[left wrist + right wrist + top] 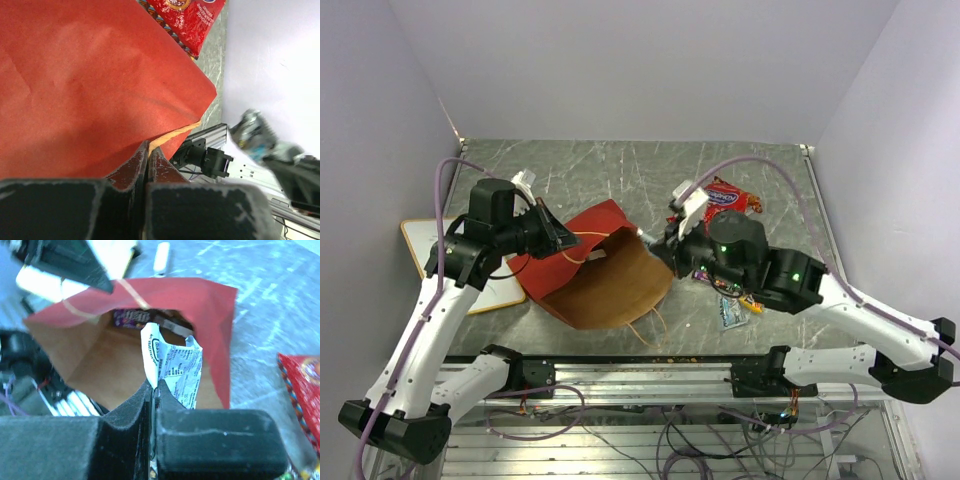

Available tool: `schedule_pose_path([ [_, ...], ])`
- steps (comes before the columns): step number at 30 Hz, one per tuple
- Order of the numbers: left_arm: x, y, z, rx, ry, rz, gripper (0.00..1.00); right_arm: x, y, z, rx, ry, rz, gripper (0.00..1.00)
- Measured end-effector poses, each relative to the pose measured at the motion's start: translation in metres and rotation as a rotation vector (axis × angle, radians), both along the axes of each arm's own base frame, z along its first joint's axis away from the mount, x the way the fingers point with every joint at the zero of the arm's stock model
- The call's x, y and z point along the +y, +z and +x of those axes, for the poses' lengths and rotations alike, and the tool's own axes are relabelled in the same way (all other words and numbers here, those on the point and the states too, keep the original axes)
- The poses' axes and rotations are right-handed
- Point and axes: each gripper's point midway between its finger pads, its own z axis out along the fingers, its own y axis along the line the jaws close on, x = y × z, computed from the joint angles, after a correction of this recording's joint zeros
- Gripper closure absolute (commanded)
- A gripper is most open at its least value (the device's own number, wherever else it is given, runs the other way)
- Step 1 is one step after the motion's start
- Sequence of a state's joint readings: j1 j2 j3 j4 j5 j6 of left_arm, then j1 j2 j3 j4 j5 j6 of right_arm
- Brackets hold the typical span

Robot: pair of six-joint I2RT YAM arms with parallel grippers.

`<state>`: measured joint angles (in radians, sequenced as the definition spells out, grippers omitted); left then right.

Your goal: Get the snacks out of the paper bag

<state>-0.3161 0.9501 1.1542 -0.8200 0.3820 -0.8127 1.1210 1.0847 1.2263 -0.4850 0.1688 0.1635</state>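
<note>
The paper bag [610, 285] lies on its side in the middle of the table, red outside and brown inside, its mouth facing the right arm. My left gripper [568, 242] is shut on the bag's cord handle and holds the mouth up. My right gripper [155, 386] is shut on a pale blue printed candy packet [177, 365] just outside the bag's mouth [100, 355]. Deep inside the bag lie a purple packet [131, 317] and a brown one [172, 326]. The red chip bag [728, 198] rests on the table behind my right gripper [658, 250].
Several small candy packets [735, 308] lie on the table under the right arm. A wood-framed whiteboard [425, 245] sits at the left edge, with a white marker [161, 257] beyond the bag. The metal rail [650, 375] runs along the near edge.
</note>
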Motion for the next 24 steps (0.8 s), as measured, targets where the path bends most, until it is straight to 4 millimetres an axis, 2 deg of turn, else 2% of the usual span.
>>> schedule_pose_path([
  [3,-0.001,0.000,-0.001,0.004,-0.008,-0.005,0.93,-0.023,0.020,0.014,0.067,-0.209,0.042,1.00],
  [6,-0.002,0.001,-0.002,0.001,-0.013,-0.011,0.93,-0.055,0.021,0.031,0.133,-0.475,0.060,1.00],
  [9,-0.003,-0.001,-0.006,0.005,-0.017,-0.025,0.93,-0.094,-0.001,0.038,0.200,-0.747,0.045,1.00],
  [13,-0.004,0.001,-0.010,0.006,-0.027,-0.036,0.93,-0.143,-0.041,0.047,0.230,-0.999,-0.023,1.00],
  [18,-0.004,0.002,-0.013,0.010,-0.038,-0.036,0.93,-0.208,-0.105,0.068,0.297,-1.252,-0.143,1.00],
  [21,-0.004,0.002,-0.014,0.011,-0.040,-0.038,0.93,-0.234,-0.130,0.078,0.344,-1.332,-0.185,1.00],
  [24,-0.005,0.002,-0.015,0.010,-0.043,-0.041,0.93,-0.249,-0.145,0.093,0.376,-1.372,-0.214,1.00],
])
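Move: The right hand already holds a white packet beside the paper bag's mouth; the yellow packets it is heading for lie about 25 cm right, 14 ahead and 30 below. The purple bar stands some 18 ahead and 11 right of the hand, the blue packet 5 ahead and 17 right, both equally low. From the left hand, the yellow packets lie roughly 60 cm right, 10 ahead and 27 below. Right hand swings its packet some 25 cm right, also down and forward, towards the yellow packets, turning clockwise. ##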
